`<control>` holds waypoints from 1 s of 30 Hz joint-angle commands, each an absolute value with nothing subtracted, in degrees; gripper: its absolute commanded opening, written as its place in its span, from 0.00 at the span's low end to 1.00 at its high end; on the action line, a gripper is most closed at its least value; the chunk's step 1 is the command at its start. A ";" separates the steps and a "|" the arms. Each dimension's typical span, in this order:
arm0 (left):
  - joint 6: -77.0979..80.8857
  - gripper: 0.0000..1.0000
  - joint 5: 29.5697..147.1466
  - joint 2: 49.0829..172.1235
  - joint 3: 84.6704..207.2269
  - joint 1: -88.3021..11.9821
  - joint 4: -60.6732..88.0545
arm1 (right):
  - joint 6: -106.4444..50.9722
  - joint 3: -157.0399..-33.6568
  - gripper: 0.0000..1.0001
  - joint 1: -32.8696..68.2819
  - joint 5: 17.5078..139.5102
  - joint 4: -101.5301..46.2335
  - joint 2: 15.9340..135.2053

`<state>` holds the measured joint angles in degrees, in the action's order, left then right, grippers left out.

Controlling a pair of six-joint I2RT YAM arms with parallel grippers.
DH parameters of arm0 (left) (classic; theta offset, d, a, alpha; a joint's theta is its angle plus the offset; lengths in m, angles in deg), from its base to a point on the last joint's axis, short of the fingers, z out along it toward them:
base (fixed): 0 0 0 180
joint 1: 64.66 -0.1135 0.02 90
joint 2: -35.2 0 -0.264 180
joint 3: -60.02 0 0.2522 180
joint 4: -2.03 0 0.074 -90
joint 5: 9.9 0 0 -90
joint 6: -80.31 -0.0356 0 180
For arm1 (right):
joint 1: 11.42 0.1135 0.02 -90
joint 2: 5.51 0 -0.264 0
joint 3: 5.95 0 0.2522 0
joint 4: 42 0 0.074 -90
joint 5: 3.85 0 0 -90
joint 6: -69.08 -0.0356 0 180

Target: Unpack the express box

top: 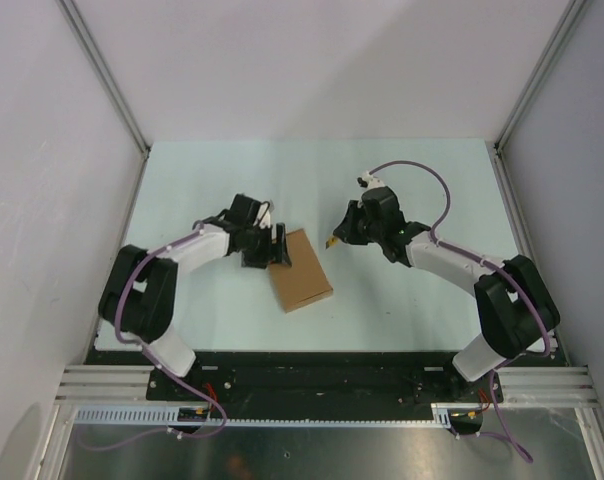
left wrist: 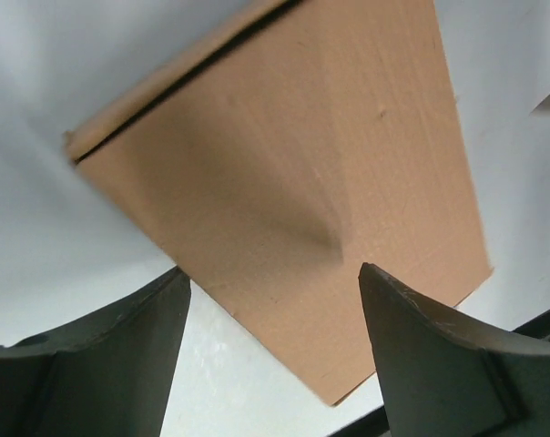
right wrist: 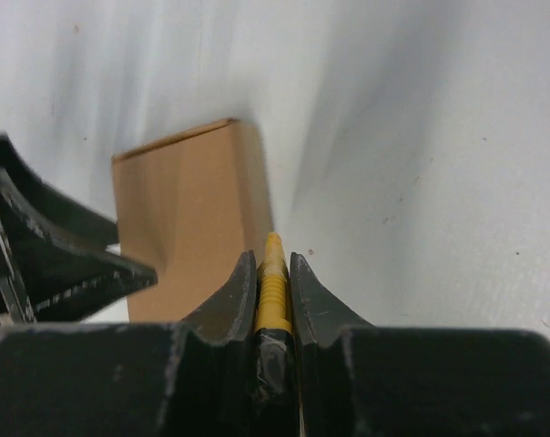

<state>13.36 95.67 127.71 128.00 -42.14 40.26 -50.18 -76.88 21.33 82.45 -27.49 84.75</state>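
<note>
The express box [top: 300, 271], plain brown cardboard, lies flat and closed near the middle of the table. It fills the left wrist view [left wrist: 293, 191] and shows in the right wrist view [right wrist: 188, 218]. My left gripper [top: 278, 246] is open and hovers over the box's left far edge, its jaws apart and holding nothing [left wrist: 273, 273]. My right gripper [top: 340, 236] is shut on a yellow-black utility knife [right wrist: 273, 282], whose yellow tip [top: 331, 243] points toward the box's far right corner, a little apart from it.
The pale table [top: 382, 180] is enclosed by white walls with metal frame posts [top: 102, 70]. A black base rail [top: 312, 365] runs along the near edge, close to the box's near corner. The left gripper's fingers [right wrist: 47, 264] show at the left of the right wrist view.
</note>
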 commanded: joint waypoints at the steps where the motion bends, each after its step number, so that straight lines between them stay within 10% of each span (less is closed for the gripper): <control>1: 12.90 0.78 99.08 133.61 135.29 -42.60 29.16 | -48.96 -79.39 0.00 21.10 85.09 -25.61 81.59; 30: 12.11 0.01 93.46 133.10 127.48 -45.32 29.07 | -51.07 -78.69 0.00 21.89 88.87 -24.20 81.32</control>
<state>14.19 94.77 131.73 128.74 -44.85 27.28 -50.29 -76.88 21.51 87.47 -22.62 82.87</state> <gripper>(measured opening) 0.029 0.155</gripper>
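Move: The express box lies flat under and to the right of my open left hand: its middle is some 6 cm to the right, about 1 cm ahead and 2 cm lower. The yellow knife, held in my right hand, is about 12 cm to the right of my left hand, 5 cm farther out and 6 cm higher. From my right hand the box's middle is roughly 8 cm left, 6 cm back and 10 cm down. I sweep my left hand quickly forward about 6 cm along the box's left side, swinging some 2 cm right and then back left, nearly level, with a slight tilt of the wrist. Then I hold that reach and shut the wide-open fingers almost fully, ending with the tips against the box's left edge. My right hand keeps the knife and eases about 2 cm to the right. ##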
